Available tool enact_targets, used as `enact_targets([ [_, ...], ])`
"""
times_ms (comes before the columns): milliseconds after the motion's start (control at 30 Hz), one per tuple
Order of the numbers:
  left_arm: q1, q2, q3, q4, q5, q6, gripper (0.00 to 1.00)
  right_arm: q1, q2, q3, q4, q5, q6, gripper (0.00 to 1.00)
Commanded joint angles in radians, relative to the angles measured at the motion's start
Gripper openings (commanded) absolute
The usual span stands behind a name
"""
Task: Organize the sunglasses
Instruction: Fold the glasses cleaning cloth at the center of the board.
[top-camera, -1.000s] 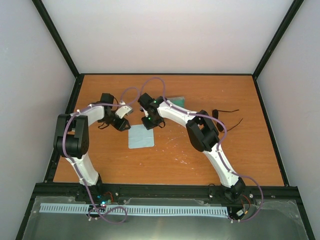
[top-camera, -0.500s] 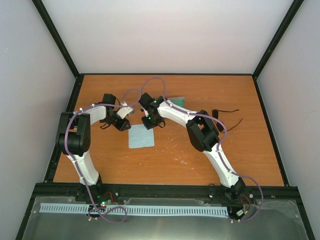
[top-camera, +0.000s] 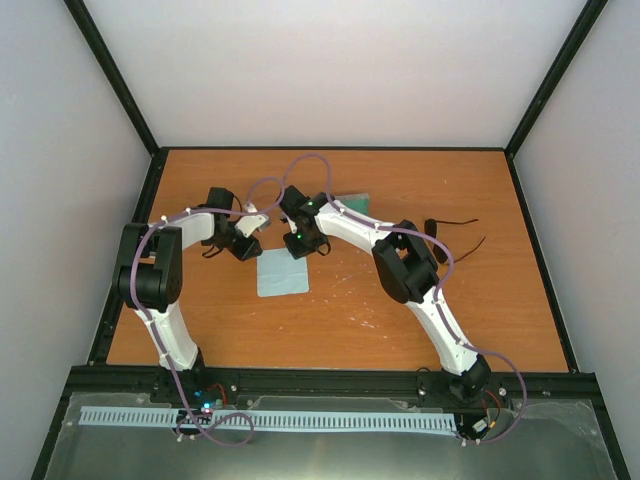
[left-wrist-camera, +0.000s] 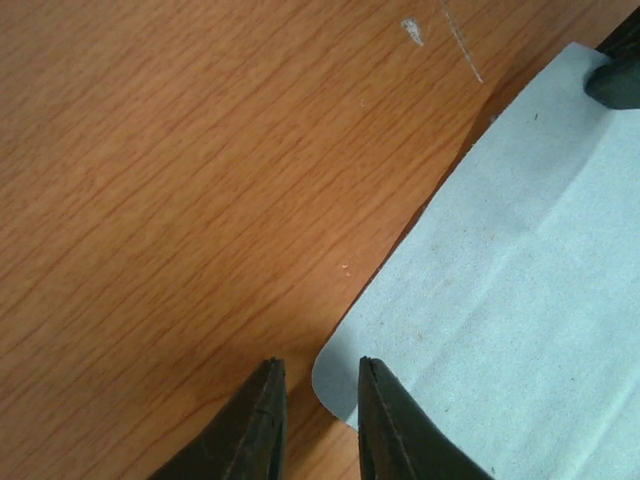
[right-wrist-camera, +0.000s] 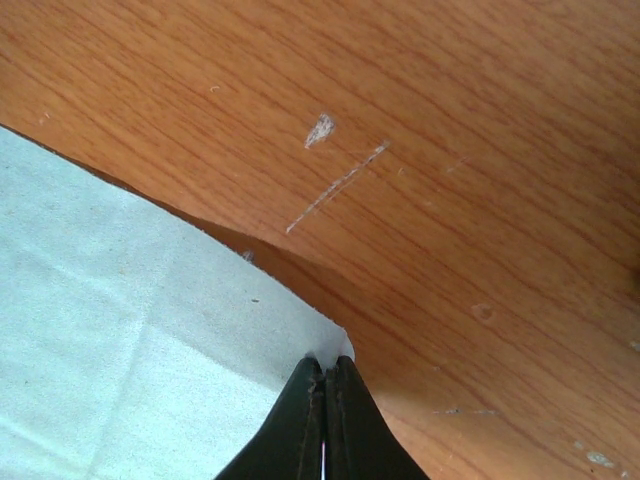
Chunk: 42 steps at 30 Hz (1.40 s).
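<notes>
The sunglasses (top-camera: 434, 228) lie on the right part of the table, black, their thin temple arms spread; neither gripper is near them. A pale blue cloth (top-camera: 283, 272) lies flat at the middle. My right gripper (right-wrist-camera: 325, 362) is shut on the cloth's (right-wrist-camera: 150, 340) far right corner, and that corner is raised a little off the wood. In the top view it sits at the cloth's far edge (top-camera: 301, 246). My left gripper (left-wrist-camera: 316, 366) is down at the far left corner of the cloth (left-wrist-camera: 500, 300), jaws narrowly open with the corner between them, not pinched.
A mint-green piece of the case (top-camera: 352, 199) shows behind the right arm at the back. The table's black frame (top-camera: 150, 190) borders the wood on the left. The right gripper's fingertip (left-wrist-camera: 615, 75) shows at the cloth's other corner in the left wrist view.
My left gripper has shifted slightly right toward the cloth's corner and its jaws have narrowed. The right gripper has stayed shut on the cloth's corner.
</notes>
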<state>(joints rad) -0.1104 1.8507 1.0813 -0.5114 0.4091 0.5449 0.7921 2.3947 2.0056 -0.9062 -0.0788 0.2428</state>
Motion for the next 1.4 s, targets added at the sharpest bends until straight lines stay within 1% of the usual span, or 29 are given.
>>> enact_targets([
  [0,-0.011,0.032,-0.017,-0.012,-0.003,-0.001,0.21,-0.001,-0.021,-0.018,0.000,0.015,0.011,0.03],
  [300,-0.015,0.036,-0.021,-0.021,0.007,0.002,0.13,-0.001,-0.023,-0.018,0.000,0.015,0.013,0.03],
  [367,-0.017,0.036,-0.023,-0.024,0.007,0.003,0.09,-0.001,-0.023,-0.017,0.000,0.015,0.013,0.03],
  [433,-0.017,0.035,-0.023,-0.027,0.009,0.004,0.02,-0.001,-0.023,-0.017,0.001,0.015,0.013,0.03],
  [467,-0.017,0.035,-0.023,-0.029,0.009,0.005,0.01,-0.001,-0.023,-0.018,0.001,0.016,0.013,0.03],
  [733,-0.017,0.011,-0.009,-0.034,0.007,-0.002,0.00,-0.001,-0.030,-0.020,0.006,0.022,0.016,0.03],
  [1167,-0.016,-0.059,0.095,-0.078,0.034,-0.043,0.01,-0.001,-0.089,-0.065,0.041,0.059,0.016,0.03],
  [1367,-0.017,-0.081,0.130,-0.087,0.047,-0.062,0.00,-0.001,-0.110,-0.089,0.070,0.047,0.015,0.03],
])
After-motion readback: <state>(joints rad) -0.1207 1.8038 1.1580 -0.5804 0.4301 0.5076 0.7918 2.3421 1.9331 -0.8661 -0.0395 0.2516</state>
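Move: The left fingers, still part open, are already around the cleaning cloth's back-left corner, with the cloth's middle about 5 cm back, 5 cm to the right and 1 cm below. The right fingers are already shut on the back-right corner, so from that hand the cloth's middle lies some 5 cm back and 5 cm to the left, 1 cm lower. The green glasses case stands about 9 cm farther out and 8 cm to the right of the right hand. The left hand stays low at the cloth's back-left corner and shuts its fingers on it, creeping barely half a centimetre to the right, then holds briefly before rising about 3.5 cm with a forward drift of roughly 1 cm, its wrist hardly turning. The right hand keeps its pinch on the back-right corner, still at first, then as the left hand lifts it eases about 1 cm to the right, away from the left hand, and half a centimetre up. ##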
